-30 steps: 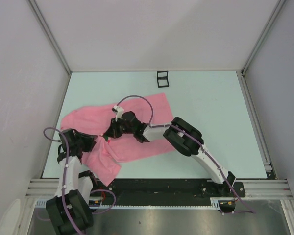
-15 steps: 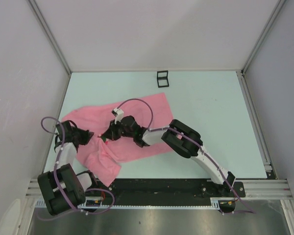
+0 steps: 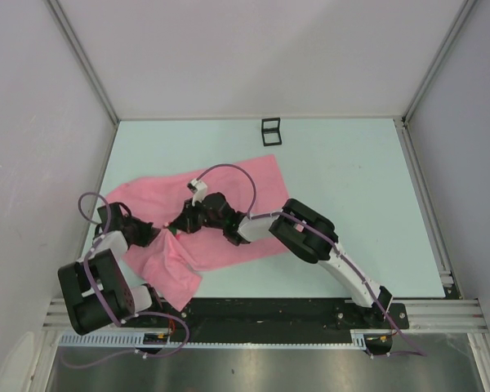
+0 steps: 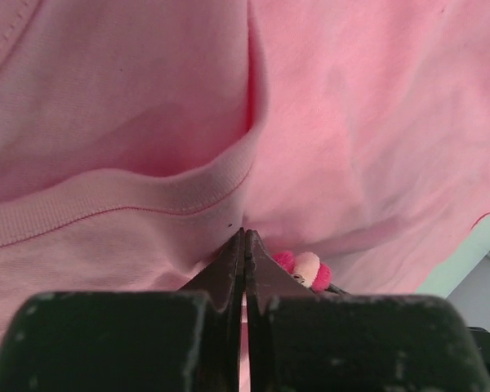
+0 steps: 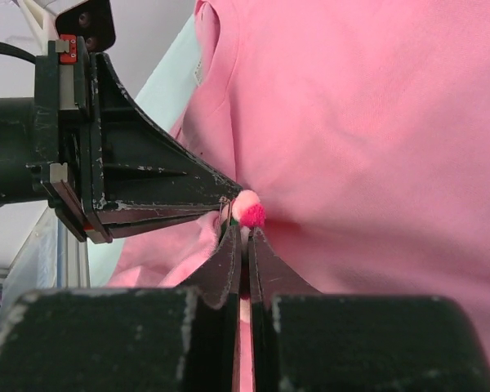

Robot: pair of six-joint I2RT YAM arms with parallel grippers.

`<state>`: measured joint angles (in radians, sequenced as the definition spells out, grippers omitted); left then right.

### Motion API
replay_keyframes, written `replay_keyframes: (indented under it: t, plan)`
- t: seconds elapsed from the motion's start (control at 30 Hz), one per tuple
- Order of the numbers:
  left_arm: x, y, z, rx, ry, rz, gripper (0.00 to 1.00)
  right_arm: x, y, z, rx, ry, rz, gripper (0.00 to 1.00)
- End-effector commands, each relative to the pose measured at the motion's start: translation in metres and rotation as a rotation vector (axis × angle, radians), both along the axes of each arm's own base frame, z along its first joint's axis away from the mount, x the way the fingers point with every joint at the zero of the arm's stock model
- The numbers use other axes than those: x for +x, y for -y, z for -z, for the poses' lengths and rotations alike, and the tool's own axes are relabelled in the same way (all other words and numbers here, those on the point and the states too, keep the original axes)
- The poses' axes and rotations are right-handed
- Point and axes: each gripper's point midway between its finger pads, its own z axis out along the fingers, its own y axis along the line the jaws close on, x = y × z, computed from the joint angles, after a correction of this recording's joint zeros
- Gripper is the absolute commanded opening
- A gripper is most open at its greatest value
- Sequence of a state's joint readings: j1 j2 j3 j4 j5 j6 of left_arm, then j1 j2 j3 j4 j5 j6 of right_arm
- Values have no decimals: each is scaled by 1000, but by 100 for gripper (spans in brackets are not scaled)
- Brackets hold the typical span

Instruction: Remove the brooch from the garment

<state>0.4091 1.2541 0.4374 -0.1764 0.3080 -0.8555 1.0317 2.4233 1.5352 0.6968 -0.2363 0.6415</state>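
Note:
The pink garment [image 3: 238,186] lies spread across the table's left and middle, rumpled at its near end. The brooch [image 5: 250,211], a tiny pink and red puff on a metal pin, sits on the cloth between the two grippers. My right gripper [image 5: 243,230] is shut on the brooch from the right. My left gripper [image 4: 245,233] is shut on a fold of the garment by its ribbed hem, with the brooch [image 4: 306,268] just to its right. In the right wrist view the left fingers [image 5: 163,184] meet the cloth right beside the brooch. From above, both grippers [image 3: 167,233] meet tip to tip and partly hide the brooch.
A small black square frame [image 3: 270,131] stands at the table's far edge. Grey walls enclose the table [image 3: 351,180] on three sides. The left arm's elbow [image 3: 94,286] hangs over the near left corner, and a metal rail [image 3: 269,314] runs along the front.
My left gripper has closed on the cloth beside the brooch, and the left arm's elbow has swung away from the front and leftward. The right gripper stays shut on the brooch.

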Motion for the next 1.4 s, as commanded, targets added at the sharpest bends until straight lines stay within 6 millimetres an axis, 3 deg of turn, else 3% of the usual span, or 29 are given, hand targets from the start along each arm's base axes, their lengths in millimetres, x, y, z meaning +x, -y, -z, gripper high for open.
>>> replay_keyframes:
  t: [0.0, 0.27, 0.63, 0.67, 0.83, 1.0, 1.2, 1.23, 1.27, 1.37]
  plan:
    - [-12, 5, 4, 5, -8, 37, 0, 10, -4, -55, 116, 70, 29, 0]
    - [-29, 17, 13, -27, -28, 58, 0, 13, -14, -58, 134, 66, 36, 0]
    - [-11, 13, -10, 13, 65, 100, 1, -5, -18, -53, 126, -32, -78, 0]
    - [-12, 12, -7, 16, 57, 99, 1, -15, -19, -43, 91, -75, -144, 1]
    - [-14, 11, 2, 16, 37, 108, 0, -27, -11, -18, -39, -164, -225, 21]
    - [-19, 11, 12, 20, 12, 98, 0, -22, -5, -12, -115, -143, -286, 36]
    - [-20, 11, 12, 23, 13, 98, 0, -12, -6, -10, -139, -111, -328, 46]
    - [-20, 11, 11, 27, 16, 100, 0, -13, -4, 5, -173, -137, -331, 47]
    - [-20, 11, 11, 30, 16, 101, 0, -7, -9, -5, -156, -122, -346, 47]
    - [-21, 11, 11, 30, 16, 102, 0, -5, -12, 3, -163, -134, -366, 47]
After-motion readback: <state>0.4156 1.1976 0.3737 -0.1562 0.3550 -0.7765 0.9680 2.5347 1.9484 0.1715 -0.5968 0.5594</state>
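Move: The brooch sits edge-on between the right hand's shut fingertips, its middle about 1 cm back of the hand point and otherwise level with it. The pinched cloth fold that the left fingertips already hold lies some 3 cm to the left and 2 cm below the right hand, about 1 cm back; the sleeve lies roughly 14 cm back, 1 cm right and 5 cm below. From the left hand the brooch is about 3 cm to the right and 2 cm up, level in reach. The right hand, still pinching the brooch, waits and then lifts about 1 cm with a slight drift left, before opening its fingers from shut to roughly half and letting go, swinging some 15 to 20 degrees counter-clockwise as it draws back a little, then eases forward and down again with the brooch between its spread fingers. Meanwhile the left hand keeps its shut grip on the cloth beside the brooch, shifting only about 1.5 cm back and to the right early on and then practically staying there. ##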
